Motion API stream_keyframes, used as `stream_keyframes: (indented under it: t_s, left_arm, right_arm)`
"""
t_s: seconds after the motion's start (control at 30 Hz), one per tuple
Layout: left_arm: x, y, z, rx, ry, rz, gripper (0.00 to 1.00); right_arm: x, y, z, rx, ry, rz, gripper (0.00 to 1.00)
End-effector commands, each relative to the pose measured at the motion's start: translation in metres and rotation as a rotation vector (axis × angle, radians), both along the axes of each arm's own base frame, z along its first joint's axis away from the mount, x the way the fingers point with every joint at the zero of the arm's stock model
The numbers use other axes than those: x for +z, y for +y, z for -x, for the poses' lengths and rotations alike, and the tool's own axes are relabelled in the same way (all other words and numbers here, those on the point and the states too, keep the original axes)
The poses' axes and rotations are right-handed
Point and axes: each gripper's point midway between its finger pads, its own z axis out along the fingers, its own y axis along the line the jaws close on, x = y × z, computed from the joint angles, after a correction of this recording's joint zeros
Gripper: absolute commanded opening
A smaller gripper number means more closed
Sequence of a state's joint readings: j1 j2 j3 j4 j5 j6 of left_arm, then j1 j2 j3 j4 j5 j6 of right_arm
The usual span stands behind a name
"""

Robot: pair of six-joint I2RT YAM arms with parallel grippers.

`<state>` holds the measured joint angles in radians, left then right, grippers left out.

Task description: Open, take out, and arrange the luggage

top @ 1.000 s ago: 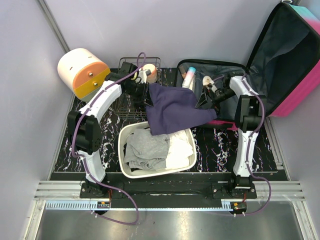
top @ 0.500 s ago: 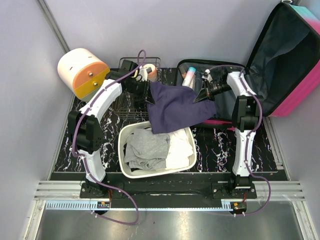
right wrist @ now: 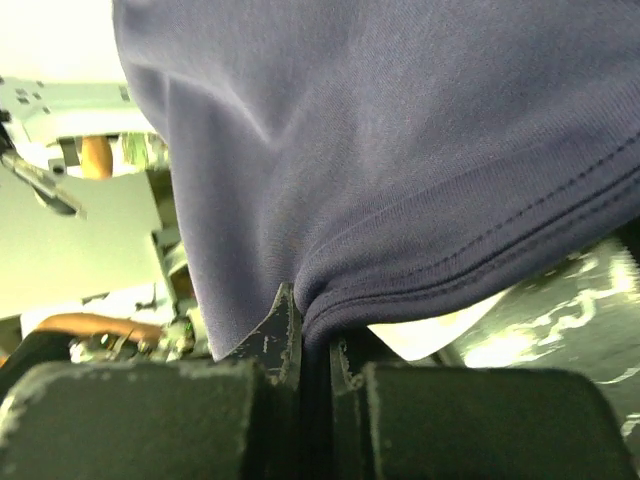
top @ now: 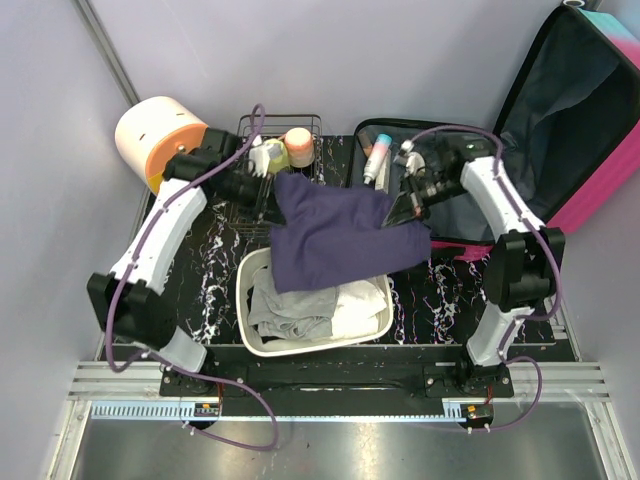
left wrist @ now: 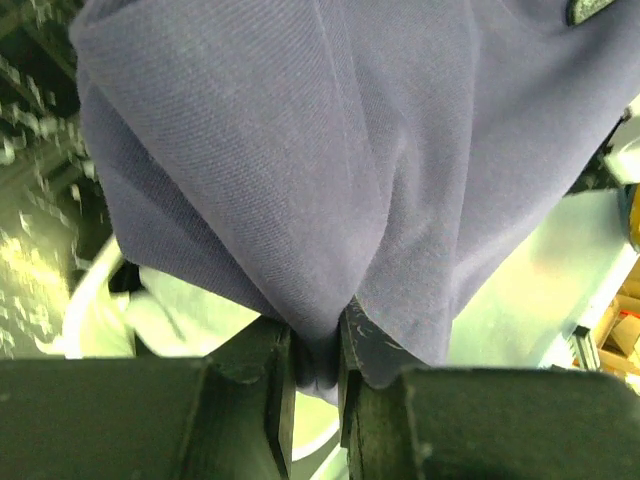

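Note:
The luggage [top: 575,100] lies open at the back right, its pink lid propped up and its dark lining showing. A navy garment [top: 335,235] hangs stretched between both grippers above the white basket [top: 310,347]. My left gripper [top: 272,192] is shut on the garment's left corner, with a fold of navy cloth [left wrist: 300,180] pinched between the fingers of the left gripper [left wrist: 318,350]. My right gripper [top: 402,208] is shut on the right edge, in front of the luggage's base. In the right wrist view the stitched hem [right wrist: 450,260] runs into the closed right gripper [right wrist: 318,345].
The basket holds grey clothes [top: 285,305] and white clothes [top: 358,305]. A white-and-orange round drawer box [top: 150,140] stands at the back left. Beside it is a wire rack [top: 262,130] with a peach-coloured item [top: 298,147]. A bottle [top: 378,155] lies in the luggage's base.
My right gripper has shut on the garment's right edge. The left arm swung outward to the left, and the garment now spreads wider over the basket.

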<state>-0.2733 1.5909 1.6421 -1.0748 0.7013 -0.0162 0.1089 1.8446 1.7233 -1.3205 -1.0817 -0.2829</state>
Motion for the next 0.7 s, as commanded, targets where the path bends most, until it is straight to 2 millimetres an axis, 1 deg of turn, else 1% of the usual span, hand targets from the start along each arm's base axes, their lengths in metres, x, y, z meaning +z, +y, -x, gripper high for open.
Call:
stream_keyframes:
  t_s: [0.0, 0.03, 0.07, 0.1, 0.13, 0.17, 0.2, 0.23, 0.27, 0.3, 0.33, 0.37, 0.4, 0.43, 0.47, 0.5, 0.53, 0.57, 0.6, 0.63, 0.67]
  left_arm:
    - [-0.038, 0.046, 0.044, -0.073, 0.027, -0.140, 0.00]
    - [-0.046, 0.053, 0.049, -0.075, 0.040, -0.157, 0.00]
    - [-0.055, 0.064, 0.051, -0.057, 0.052, -0.179, 0.00]
    - [-0.074, 0.077, 0.057, -0.049, 0.061, -0.235, 0.00]
    - [-0.083, 0.083, 0.059, -0.045, 0.059, -0.260, 0.00]
    - [-0.094, 0.092, 0.060, -0.037, 0.058, -0.306, 0.00]
    - [-0.108, 0.097, 0.065, -0.058, 0.047, -0.330, 0.00]
    - [-0.115, 0.101, 0.066, -0.058, 0.044, -0.349, 0.00]
    - [-0.121, 0.104, 0.067, -0.055, 0.041, -0.366, 0.00]
    - [-0.134, 0.111, 0.069, -0.056, 0.039, -0.403, 0.00]
    - [-0.140, 0.114, 0.069, -0.055, 0.035, -0.423, 0.00]
    - [-0.145, 0.118, 0.070, -0.051, 0.034, -0.441, 0.00]
    - [-0.152, 0.123, 0.066, -0.041, 0.022, -0.467, 0.00]
    - [-0.152, 0.125, 0.064, -0.037, 0.021, -0.475, 0.10]
    - [-0.151, 0.127, 0.062, -0.033, 0.014, -0.480, 0.25]
    - [-0.140, 0.124, 0.057, -0.048, -0.022, -0.468, 0.38]
    - [-0.131, 0.122, 0.055, -0.056, -0.053, -0.454, 0.48]
    - [-0.121, 0.120, 0.053, -0.064, -0.087, -0.437, 0.85]
    - [-0.097, 0.113, 0.050, -0.098, -0.179, -0.398, 0.91]
    - [-0.083, 0.108, 0.050, -0.126, -0.225, -0.375, 0.99]
    - [-0.071, 0.101, 0.053, -0.160, -0.258, -0.351, 0.99]
  right_arm:
    - [-0.016, 0.025, 0.057, 0.090, 0.102, 0.063, 0.00]
    - [-0.025, 0.039, 0.063, 0.135, 0.054, 0.068, 0.00]
    - [-0.030, 0.045, 0.067, 0.154, 0.043, 0.080, 0.00]
    - [-0.041, 0.049, 0.068, 0.163, 0.035, 0.123, 0.00]
    - [-0.050, 0.061, 0.067, 0.187, -0.013, 0.132, 0.00]
    - [-0.064, 0.061, 0.070, 0.188, -0.002, 0.159, 0.00]
    - [-0.075, 0.062, 0.067, 0.175, -0.004, 0.199, 0.00]
    - [-0.084, 0.065, 0.059, 0.167, -0.044, 0.211, 0.00]
    - [-0.094, 0.065, 0.060, 0.167, -0.046, 0.236, 0.00]
    - [-0.101, 0.064, 0.058, 0.159, -0.060, 0.258, 0.00]
    - [-0.107, 0.065, 0.056, 0.162, -0.077, 0.270, 0.00]
    - [-0.116, 0.065, 0.065, 0.183, -0.065, 0.288, 0.03]
    - [-0.122, 0.063, 0.071, 0.203, -0.070, 0.305, 0.06]
    - [-0.124, 0.063, 0.075, 0.213, -0.075, 0.309, 0.14]
    - [-0.130, 0.059, 0.082, 0.218, -0.060, 0.321, 0.26]
    - [-0.128, 0.057, 0.082, 0.214, -0.082, 0.334, 0.51]
    - [-0.123, 0.056, 0.079, 0.209, -0.102, 0.343, 0.61]
    - [-0.117, 0.056, 0.075, 0.203, -0.126, 0.350, 0.68]
    - [-0.107, 0.053, 0.072, 0.195, -0.160, 0.362, 0.79]
    - [-0.092, 0.056, 0.064, 0.186, -0.203, 0.348, 0.83]
    - [-0.082, 0.057, 0.062, 0.184, -0.230, 0.336, 0.89]
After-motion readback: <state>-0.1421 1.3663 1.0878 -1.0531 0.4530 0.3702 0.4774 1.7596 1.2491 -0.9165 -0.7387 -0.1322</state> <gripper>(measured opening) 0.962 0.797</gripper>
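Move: The navy garment hangs between both grippers. The tray, with the grey and white clothes in it, lies about 15 cm back, 8 cm right of and 20 cm below the left hand; from the right hand it is some 16 cm back, 15 cm left and 18 cm down. The wire rack stands roughly 14 cm ahead of the left hand, level sideways. The open suitcase is about 11 cm ahead and 5 cm right of the right hand. The navy garment, stretched between both hands, is swung back and lowered about 13–15 cm onto the tray. Both hands also shift left, the left hand further, while their fingers tip some 20 degrees more steeply down. Near the bottom both grippers open wide and let go; the left then starts rising and moves slightly forward. ##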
